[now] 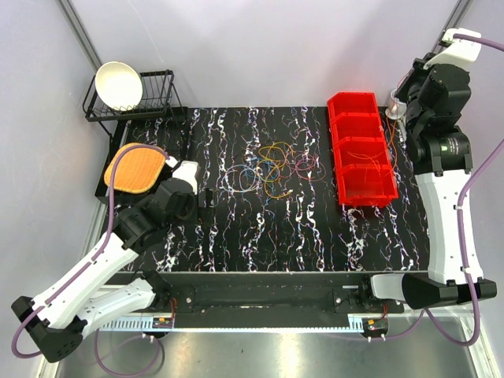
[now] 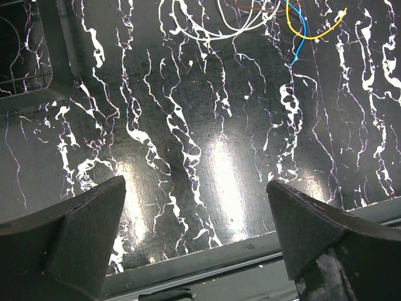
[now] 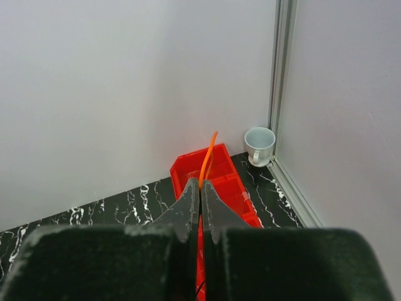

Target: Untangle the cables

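The cables (image 1: pixel 272 169) lie in a loose tangle of thin orange, yellow, blue and purple loops at the middle of the black marbled table. In the left wrist view the near ends of a white loop (image 2: pixel 213 31), a yellow strand (image 2: pixel 313 34) and a blue strand (image 2: pixel 299 44) show at the top. My left gripper (image 1: pixel 208 197) (image 2: pixel 194 183) hangs open well above the table, left of the tangle, with nothing between its fingers. Raised over the red bins (image 3: pixel 216 166), my right gripper (image 3: pixel 200 188) is shut on a thin orange cable (image 3: pixel 208 157) that sticks up past its fingertips.
A row of red bins (image 1: pixel 361 146) stands at the table's right side. A white cup (image 3: pixel 259 145) sits in the far right corner. At the back left are a black wire rack (image 1: pixel 157 98) holding a white bowl (image 1: pixel 118 85), and an orange round mat (image 1: pixel 134 169).
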Motion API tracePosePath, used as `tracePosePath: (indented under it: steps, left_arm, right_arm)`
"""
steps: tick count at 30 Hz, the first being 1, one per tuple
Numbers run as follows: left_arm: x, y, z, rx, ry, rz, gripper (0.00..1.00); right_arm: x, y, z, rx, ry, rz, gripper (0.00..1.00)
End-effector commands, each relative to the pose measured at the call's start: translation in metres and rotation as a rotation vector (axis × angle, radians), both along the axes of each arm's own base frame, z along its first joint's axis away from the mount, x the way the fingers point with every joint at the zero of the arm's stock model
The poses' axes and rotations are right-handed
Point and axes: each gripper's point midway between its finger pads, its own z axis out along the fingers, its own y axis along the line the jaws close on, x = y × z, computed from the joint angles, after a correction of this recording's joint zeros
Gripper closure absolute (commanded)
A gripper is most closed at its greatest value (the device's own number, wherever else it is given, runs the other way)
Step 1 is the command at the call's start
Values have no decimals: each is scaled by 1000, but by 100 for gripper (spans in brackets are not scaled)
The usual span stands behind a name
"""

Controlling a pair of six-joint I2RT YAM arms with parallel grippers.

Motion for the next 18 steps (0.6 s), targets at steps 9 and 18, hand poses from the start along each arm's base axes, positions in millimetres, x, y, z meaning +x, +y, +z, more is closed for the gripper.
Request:
tracePosePath:
  steps: [9,18]
  left_arm:
    - [5,-2,4,-9,-29,15,1]
    - [5,-3,3,-7,-24,7,1]
  right_arm:
    - [0,-12,-24,47,19,-24,100]
    - [-26,-16,-16,78,-34,-33,100]
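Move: The right gripper, still closed on the orange cable, is high above the table, and the red box's middle is about 48 cm below it, some 7 cm ahead and roughly 1 cm left. The mug stands about 19 cm ahead of the gripper and 12 cm to its right, also far below. The pink cable lies some 3 cm ahead and 20 cm left. From the idle left hand, the box is about 25 cm ahead, 47 cm right and 17 cm below. Lower the right gripper about 5.5 cm towards the red box, keeping the orange cable pinched in the shut fingers so that it hangs down over the box's right side. Ease about 1 cm forward on the way down, then draw back by as much at the bottom, tipping the fingertips down some 5 degrees. ##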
